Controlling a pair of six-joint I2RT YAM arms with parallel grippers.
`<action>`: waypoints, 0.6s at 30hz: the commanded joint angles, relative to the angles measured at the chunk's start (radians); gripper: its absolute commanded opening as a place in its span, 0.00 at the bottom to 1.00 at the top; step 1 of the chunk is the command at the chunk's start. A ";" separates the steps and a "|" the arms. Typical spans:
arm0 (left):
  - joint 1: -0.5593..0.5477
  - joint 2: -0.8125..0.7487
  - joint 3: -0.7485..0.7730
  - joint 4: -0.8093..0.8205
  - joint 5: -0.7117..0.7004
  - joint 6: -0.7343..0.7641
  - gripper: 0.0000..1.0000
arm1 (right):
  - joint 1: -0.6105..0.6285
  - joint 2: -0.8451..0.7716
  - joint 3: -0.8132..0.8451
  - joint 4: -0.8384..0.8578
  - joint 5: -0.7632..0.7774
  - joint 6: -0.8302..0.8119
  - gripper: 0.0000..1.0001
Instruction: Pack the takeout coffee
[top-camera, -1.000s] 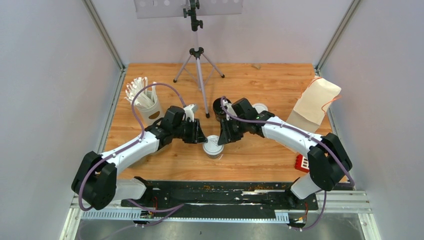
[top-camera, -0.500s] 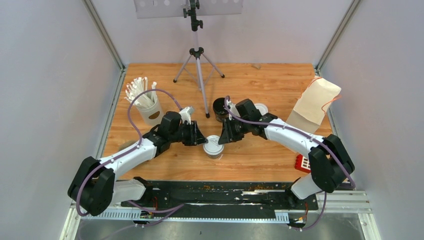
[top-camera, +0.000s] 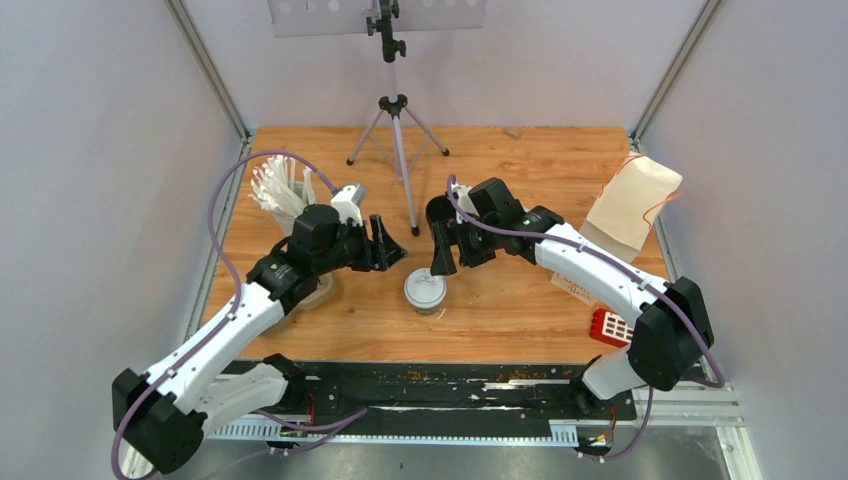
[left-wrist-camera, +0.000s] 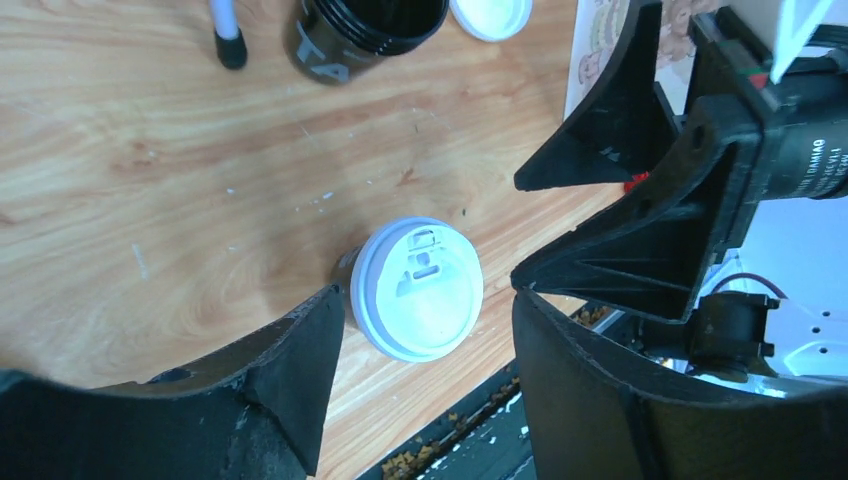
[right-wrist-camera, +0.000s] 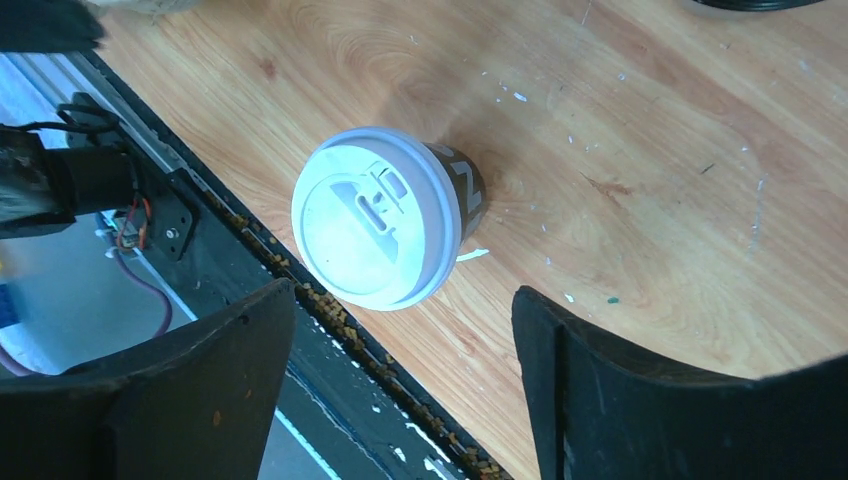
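A black takeout coffee cup with its white lid (top-camera: 425, 290) stands upright on the wooden table near the front edge. It shows from above in the left wrist view (left-wrist-camera: 418, 288) and in the right wrist view (right-wrist-camera: 378, 230). My left gripper (top-camera: 385, 245) hangs open up and to its left, my right gripper (top-camera: 440, 255) open just up and to its right. Neither touches the cup. In the wrist views the left gripper (left-wrist-camera: 427, 300) and the right gripper (right-wrist-camera: 402, 300) hold nothing. A second black cup (left-wrist-camera: 365, 30) stands lidless farther back, a loose white lid (left-wrist-camera: 490, 15) beside it.
A white cup of straws (top-camera: 285, 200) stands at the left behind my left arm. A tripod (top-camera: 398, 130) stands mid-table, one foot (left-wrist-camera: 230, 45) near the lidless cup. A paper bag (top-camera: 630, 205) leans at the right; a red item (top-camera: 607, 325) lies front right. A black rail (top-camera: 440, 385) borders the front edge.
Both grippers have opened and drawn up and away from the lidded cup, which stays standing on the table. The left arm swung back toward the straw cup.
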 joint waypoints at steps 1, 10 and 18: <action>-0.002 -0.101 0.057 -0.157 -0.076 0.081 0.73 | 0.064 -0.032 0.070 -0.061 0.123 -0.051 0.83; -0.002 -0.289 0.116 -0.434 -0.111 0.227 1.00 | 0.221 0.063 0.179 -0.124 0.362 -0.062 1.00; -0.002 -0.548 -0.023 -0.466 -0.121 0.316 1.00 | 0.282 0.157 0.251 -0.151 0.448 -0.056 0.99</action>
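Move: The lidded coffee cup stands about 5 cm back and 4 cm to the left of the empty right hand, its middle some 10 cm below; from the left hand it lies about 5 cm back, 6 cm right and 15 cm below. The open dark cup is roughly 15 cm farther out than the lidded one, straight ahead of the right hand. A loose white lid lies about 13 cm ahead and 15 cm right of the right hand, and the carrier tray 21 cm left and 4 cm back of the left. Over the lidded cup the right hand swings in, easing back and then left by about 3.5 cm, rising a touch before starting to sink, its fingers tilting some 20 degrees to point more steeply down and opening fully astride the lid without touching. The left hand, already clear, withdraws back and left some 11 cm, rising a few centimetres and opening wide. ##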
